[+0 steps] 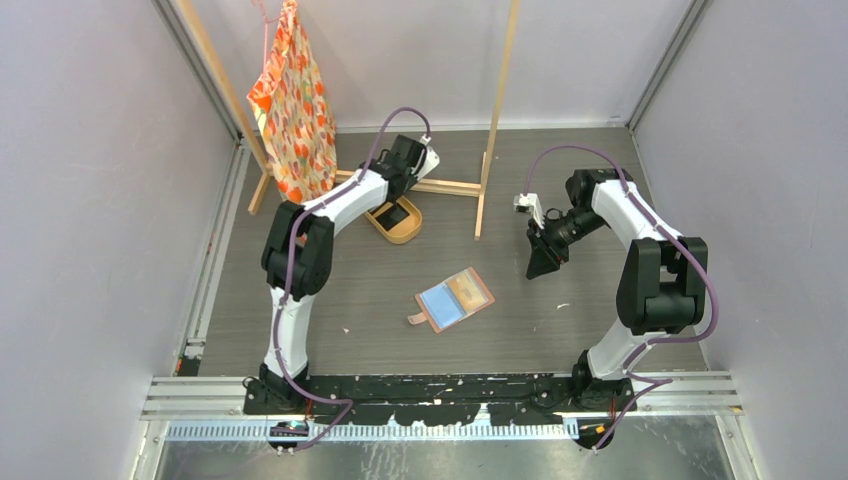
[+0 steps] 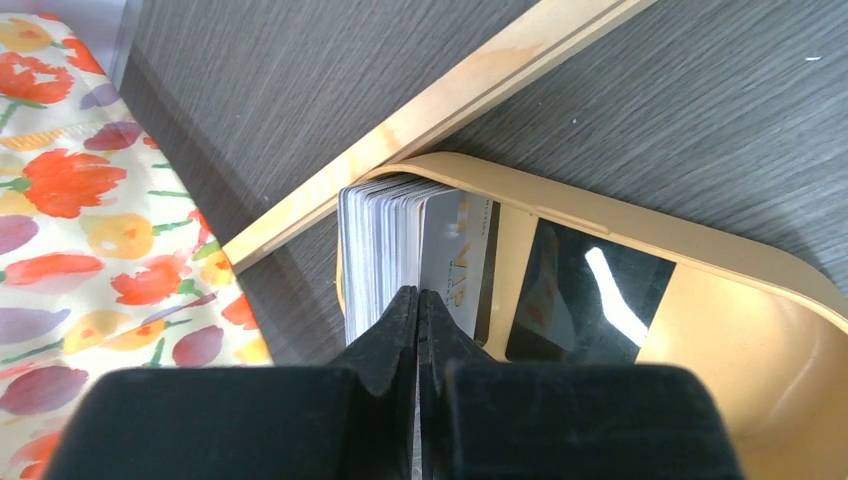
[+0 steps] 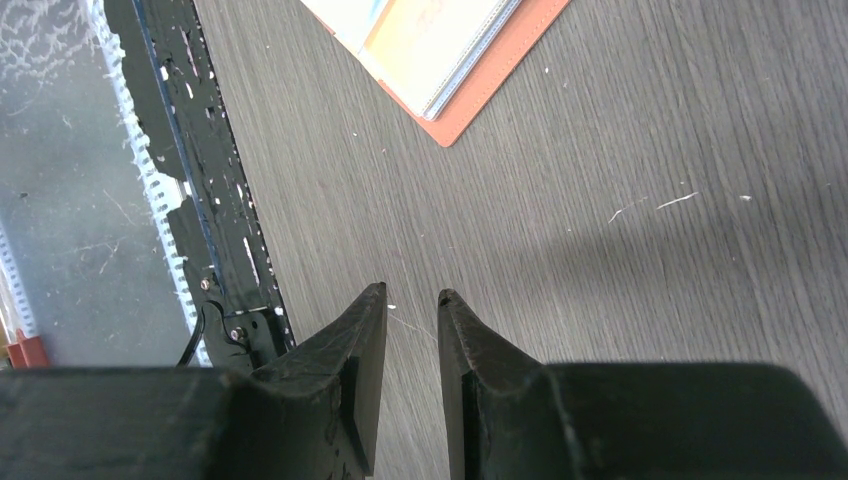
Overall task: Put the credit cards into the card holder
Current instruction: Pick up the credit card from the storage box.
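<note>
Several credit cards (image 2: 385,240) stand on edge in a stack at the far end of an oval tan tray (image 2: 760,270), with a silver one (image 2: 455,260) outermost. A black card (image 2: 590,300) lies flat in the tray. My left gripper (image 2: 417,292) is shut at the stack's edge, and a thin pale card edge shows between its pads. In the top view that gripper (image 1: 400,205) reaches down into the tray (image 1: 393,238). The card holder (image 1: 455,298) lies open mid-table, its corner also in the right wrist view (image 3: 440,50). My right gripper (image 3: 412,293) hovers open and empty to the holder's right (image 1: 540,268).
A wooden rack's base bar (image 2: 440,110) runs just behind the tray, and its upright (image 1: 497,120) rises between the arms. A floral bag (image 1: 293,100) hangs at the back left, close to my left wrist (image 2: 90,200). The black mounting rail (image 3: 190,150) lines the near edge.
</note>
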### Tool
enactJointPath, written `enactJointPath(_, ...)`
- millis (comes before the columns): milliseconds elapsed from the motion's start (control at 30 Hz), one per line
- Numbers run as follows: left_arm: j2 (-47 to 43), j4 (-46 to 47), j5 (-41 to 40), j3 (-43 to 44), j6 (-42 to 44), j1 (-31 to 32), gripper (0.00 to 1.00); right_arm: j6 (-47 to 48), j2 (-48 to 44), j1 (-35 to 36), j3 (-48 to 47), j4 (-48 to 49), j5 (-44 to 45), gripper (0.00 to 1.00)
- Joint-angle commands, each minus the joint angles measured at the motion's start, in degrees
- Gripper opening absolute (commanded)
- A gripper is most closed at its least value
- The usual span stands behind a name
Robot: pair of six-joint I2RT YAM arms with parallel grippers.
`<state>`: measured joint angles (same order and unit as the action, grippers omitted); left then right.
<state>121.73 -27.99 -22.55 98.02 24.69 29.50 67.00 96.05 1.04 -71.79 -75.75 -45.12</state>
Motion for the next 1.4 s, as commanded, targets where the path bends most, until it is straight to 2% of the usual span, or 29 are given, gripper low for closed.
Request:
enactJointPath(0, -5.4, 0.9, 1.3, 0.4, -0.7, -0.5, 0.0, 1.0, -0.3, -0.1, -2.0, -1.1, -1.2, 0.31)
enactJointPath(900, -13.0, -2.4, 9.3, -1.4, -6.2, 1.4, 0.0, -0.7, -0.2, -0.1, -2.8, -1.8, -4.7, 0.3)
enactJointPath(1133, -18.4, -2.5, 19.2, -3.4, -12.7, 1.5, 0.0, -5.8, -1.0, 0.1, -2.2, 1.6, -9.0, 0.31)
enactJointPath(1300, -24.9, 3.1, 31.7, -11.8, -21.1, 1.6, 0.0, -9.7, -3.3, 0.2, -1.3, 4.7, -10.8, 0.31)
enactJointPath(1367, -27.5, 4.7, 31.8, -14.8, -22.2, 2.5, 0.0, -11.0, -4.1, 0.1, -1.0, 5.5, -11.8, 0.31)
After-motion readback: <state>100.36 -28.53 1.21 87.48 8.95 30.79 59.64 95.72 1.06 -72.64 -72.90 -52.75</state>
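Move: The front credit card of the stack in the storage box is already pinched in the left fingers. The card holder it is bound for lies about 25 cm back, 15 cm right and 7 cm below that hand. The remaining stack stands right beside the fingers, some 2 cm left and 1 cm ahead; the box's middle is about 5 cm back and 4 cm right, 5 cm down. From the right hand the holder lies roughly 16 cm left, 3 cm back and 9 cm down. The pinched card is drawn up out of the storage box by the left hand, rising nearly straight at first, then swinging back and right as well, faster towards the end: about 9 cm up, 8 back and 6 right in all, over the box and towards the card holder. The wrist rolls some 30 degrees, its left side dipping, while the fingers stay shut. Late on, the right hand eases left and up about 3 cm, still partly open. ##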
